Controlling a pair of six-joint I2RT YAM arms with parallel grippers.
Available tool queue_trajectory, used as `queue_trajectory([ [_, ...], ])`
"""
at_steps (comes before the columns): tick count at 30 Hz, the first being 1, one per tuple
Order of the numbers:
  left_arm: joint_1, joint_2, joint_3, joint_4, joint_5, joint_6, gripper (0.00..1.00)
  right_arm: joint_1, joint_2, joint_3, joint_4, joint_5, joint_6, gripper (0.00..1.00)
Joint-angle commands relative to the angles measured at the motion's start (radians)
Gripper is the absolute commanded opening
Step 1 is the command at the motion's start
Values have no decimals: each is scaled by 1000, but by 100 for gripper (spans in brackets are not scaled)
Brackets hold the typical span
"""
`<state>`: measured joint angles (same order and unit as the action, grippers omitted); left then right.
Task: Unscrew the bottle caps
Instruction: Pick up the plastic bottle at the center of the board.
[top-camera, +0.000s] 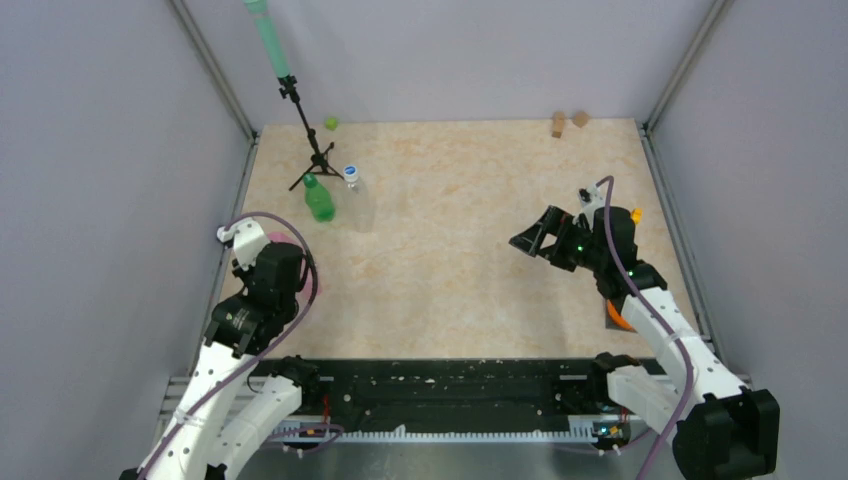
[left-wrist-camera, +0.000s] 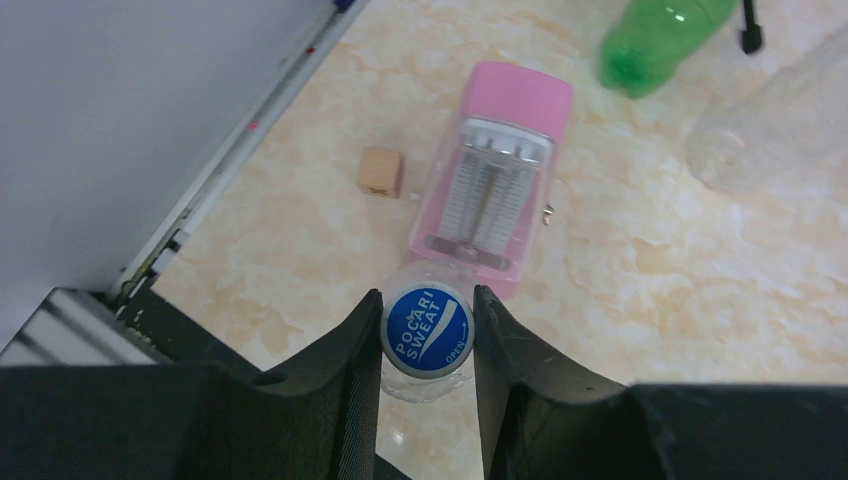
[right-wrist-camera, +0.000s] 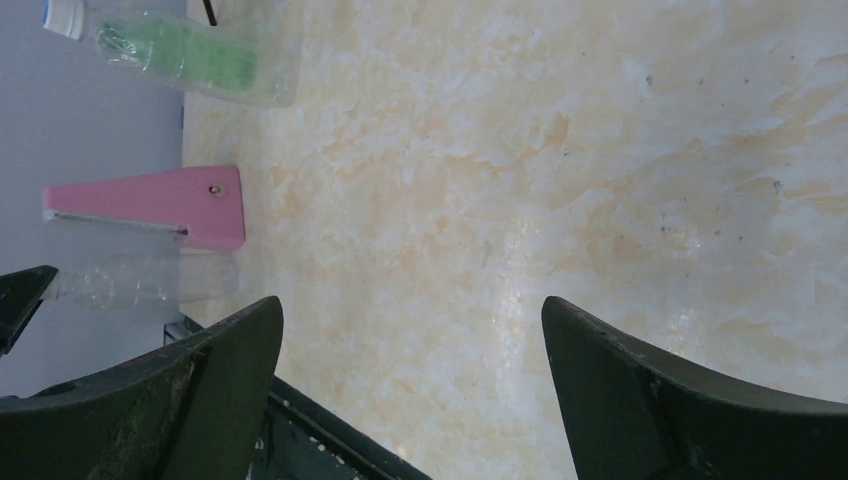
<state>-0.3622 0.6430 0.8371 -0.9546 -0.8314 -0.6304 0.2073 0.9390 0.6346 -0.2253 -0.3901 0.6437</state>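
Note:
A blue bottle cap (left-wrist-camera: 427, 330) printed with white lettering sits between the fingers of my left gripper (left-wrist-camera: 427, 294), which is shut on it from both sides. Its clear bottle (left-wrist-camera: 425, 385) stands upright below; the right wrist view shows this bottle (right-wrist-camera: 140, 280) from the side. In the top view my left gripper (top-camera: 270, 262) hides that bottle. Farther back stand a green bottle (top-camera: 319, 200) with a dark green cap (top-camera: 309, 180) and a second clear bottle (top-camera: 359, 208) with a blue cap (top-camera: 351, 172). My right gripper (top-camera: 524, 241) hovers open over bare table at the right, holding nothing.
A pink wedge-shaped box (left-wrist-camera: 495, 180) stands just beyond the held bottle, with a small wooden cube (left-wrist-camera: 380, 172) to its left. A black tripod (top-camera: 316, 160) stands behind the bottles, a lime-green lump (top-camera: 330, 124) near the back wall. Two wooden blocks (top-camera: 558, 124) sit at the back right.

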Motion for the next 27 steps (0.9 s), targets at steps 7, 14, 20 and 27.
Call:
queue_trajectory([
  [7,4,-172,37,118,408,159,0,8,-111,43,-164,-85,-142,99],
  [14,0,-271,43,100,604,107,0,8,-150,-19,-14,-149,0,99],
  [20,1,-226,58,123,753,162,0,13,-136,-28,70,-205,15,99],
  [27,1,-198,-4,296,993,174,0,199,-111,-14,152,-127,-7,97],
])
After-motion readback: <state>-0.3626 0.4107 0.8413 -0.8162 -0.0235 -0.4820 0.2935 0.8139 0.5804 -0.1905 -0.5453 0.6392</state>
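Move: The left hand already pinches the cap of the upright bottle; the open right gripper it heads for is about 46 cm to its right and 6 cm ahead. From the left hand, the pink metronome is some 8 cm ahead and 3 cm right, the green bottle 17 cm ahead and 7 cm right, and the clear bottle 16 cm ahead and 15 cm right, middles roughly 10 cm below. The held bottle's middle lies 46 cm left of the right hand, 6 cm back and 7 cm below. Left hand lifts the cap-held bottle, swinging some 13 cm right, clockwise; open right hand eases back and left. ##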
